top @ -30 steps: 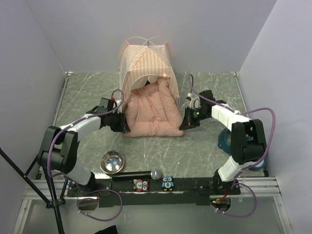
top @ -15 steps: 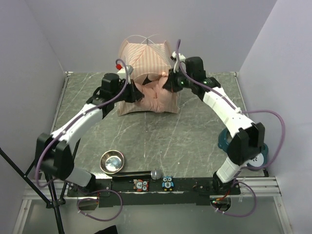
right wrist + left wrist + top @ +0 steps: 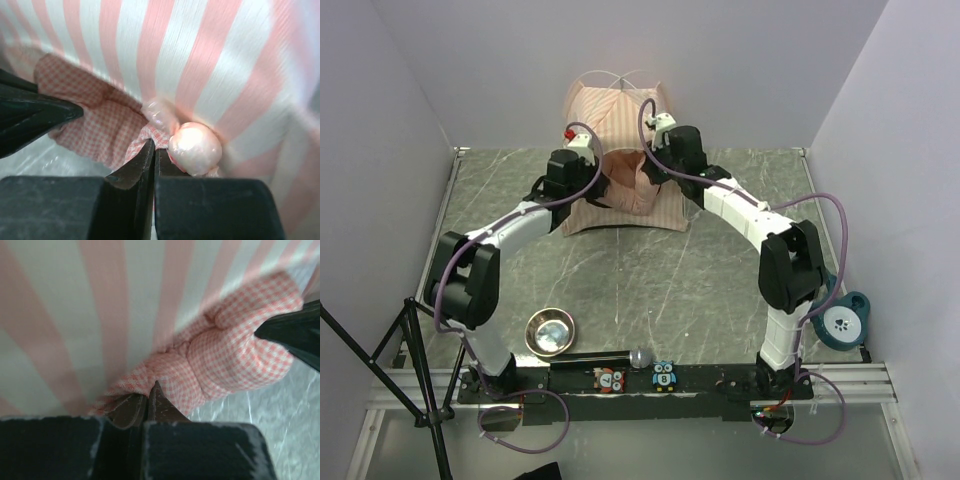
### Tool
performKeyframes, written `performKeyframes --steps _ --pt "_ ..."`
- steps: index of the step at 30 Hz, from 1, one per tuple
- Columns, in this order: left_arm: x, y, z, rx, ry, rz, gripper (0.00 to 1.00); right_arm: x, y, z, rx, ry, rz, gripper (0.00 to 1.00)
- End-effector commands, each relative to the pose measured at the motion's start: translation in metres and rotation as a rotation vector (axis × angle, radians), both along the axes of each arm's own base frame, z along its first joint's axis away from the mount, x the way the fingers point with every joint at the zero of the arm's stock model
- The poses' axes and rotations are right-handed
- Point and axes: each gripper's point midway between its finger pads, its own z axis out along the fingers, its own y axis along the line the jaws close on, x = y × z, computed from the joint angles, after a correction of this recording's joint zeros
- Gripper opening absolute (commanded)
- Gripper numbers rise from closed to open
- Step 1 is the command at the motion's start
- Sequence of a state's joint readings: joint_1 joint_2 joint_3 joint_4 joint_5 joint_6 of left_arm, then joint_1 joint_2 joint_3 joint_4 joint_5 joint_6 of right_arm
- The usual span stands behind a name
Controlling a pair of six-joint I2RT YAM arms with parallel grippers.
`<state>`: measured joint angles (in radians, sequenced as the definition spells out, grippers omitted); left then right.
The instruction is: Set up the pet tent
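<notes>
The pet tent, pink-and-white striped with thin white poles crossing on top, stands at the back middle of the table. A pink checked cushion is bunched up in its mouth. My left gripper is shut on the cushion's left edge, against the tent's striped cloth. My right gripper is shut on the cushion's right edge, beside a pearly bead on the tent's cloth. Each wrist view shows the other arm's dark fingers close by.
A steel bowl sits at the front left. A black bar with a silver ball and two owl cards lie along the front edge. A teal paw-print thing is at the right, a tripod leg at the left.
Both arms lifted the cushion from the table in front of the tent and carried it back into the tent's mouth. The left jaws closed on it.
</notes>
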<state>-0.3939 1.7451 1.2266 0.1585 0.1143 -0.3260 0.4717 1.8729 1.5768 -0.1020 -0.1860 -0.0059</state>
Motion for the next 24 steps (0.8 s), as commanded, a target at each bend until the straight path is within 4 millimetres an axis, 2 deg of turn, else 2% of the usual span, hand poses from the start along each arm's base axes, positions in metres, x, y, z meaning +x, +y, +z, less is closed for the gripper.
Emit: performKeyframes --steps 1,3,4,5,7,10,12,13,14,15,18,19,21,22,24 --pt "0.032 -0.001 0.117 -0.127 -0.330 0.038 0.01 0.032 0.007 0.083 0.104 -0.244 -0.052 0.00" --pt "0.033 0.001 0.137 -0.161 -0.380 0.051 0.01 0.031 0.011 0.099 0.164 -0.269 -0.054 0.00" --pt "0.038 0.000 0.135 -0.148 -0.380 0.052 0.01 0.034 0.013 0.099 0.164 -0.275 -0.053 0.00" --pt "0.041 0.000 0.131 -0.128 -0.373 0.057 0.01 0.037 0.017 0.090 0.139 -0.272 -0.051 0.00" --pt "0.052 0.005 0.110 -0.059 -0.345 0.103 0.01 0.046 0.019 0.063 0.063 -0.267 -0.048 0.00" --pt "0.061 0.017 0.063 0.098 -0.296 0.131 0.01 0.051 0.012 0.009 -0.079 -0.248 -0.032 0.00" --pt "0.060 0.025 0.035 0.187 -0.227 0.138 0.01 0.045 0.006 -0.019 -0.159 -0.211 -0.005 0.00" --pt "0.057 0.031 0.023 0.226 -0.181 0.143 0.02 0.040 0.001 -0.026 -0.184 -0.196 0.000 0.00" --pt "0.052 0.036 0.016 0.255 -0.157 0.129 0.11 0.031 -0.004 -0.033 -0.208 -0.178 0.014 0.00" --pt "0.047 0.041 0.007 0.285 -0.130 0.117 0.19 0.020 -0.007 -0.038 -0.227 -0.154 0.038 0.04" --pt "0.031 0.058 -0.006 0.329 -0.053 0.103 0.51 -0.016 -0.019 -0.036 -0.261 -0.111 0.098 0.42" --pt "0.026 0.063 -0.004 0.329 -0.045 0.099 0.58 -0.027 -0.021 -0.032 -0.261 -0.105 0.114 0.50" --pt "0.012 0.067 0.002 0.309 -0.039 0.047 0.68 -0.044 -0.026 -0.021 -0.257 -0.089 0.141 0.59" --pt "0.001 0.059 0.009 0.273 -0.052 -0.034 0.71 -0.053 -0.025 -0.014 -0.246 -0.092 0.162 0.64" --pt "-0.020 0.046 0.031 0.206 -0.100 -0.160 0.77 -0.069 -0.022 0.000 -0.227 -0.099 0.225 0.68"
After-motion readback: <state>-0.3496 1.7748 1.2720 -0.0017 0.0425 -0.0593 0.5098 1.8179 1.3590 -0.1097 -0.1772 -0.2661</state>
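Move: The left gripper still pinches one side of the cushion's gathered near edge, with the inside of the tent about 9 cm ahead, 5 cm to its right and 10 below. From the right gripper, still on the other side, it lies roughly 8 cm ahead, 8 to the left and 13 below. The tent's front hem runs on the table; its middle is about 5 cm back and 5 right of the left gripper, 6 back and 7 left of the right one, nearly 20 below. Keep both grips on the cushion's edge and swing it up and forward into the tent mouth, about 5 cm in, then dip both hands. As they sink, open the fingers wide and let go; draw the right gripper back and down towards the front hem, some 8 cm back from its farthest reach, while the left eases back and leftward, rolling about 15 degrees. ##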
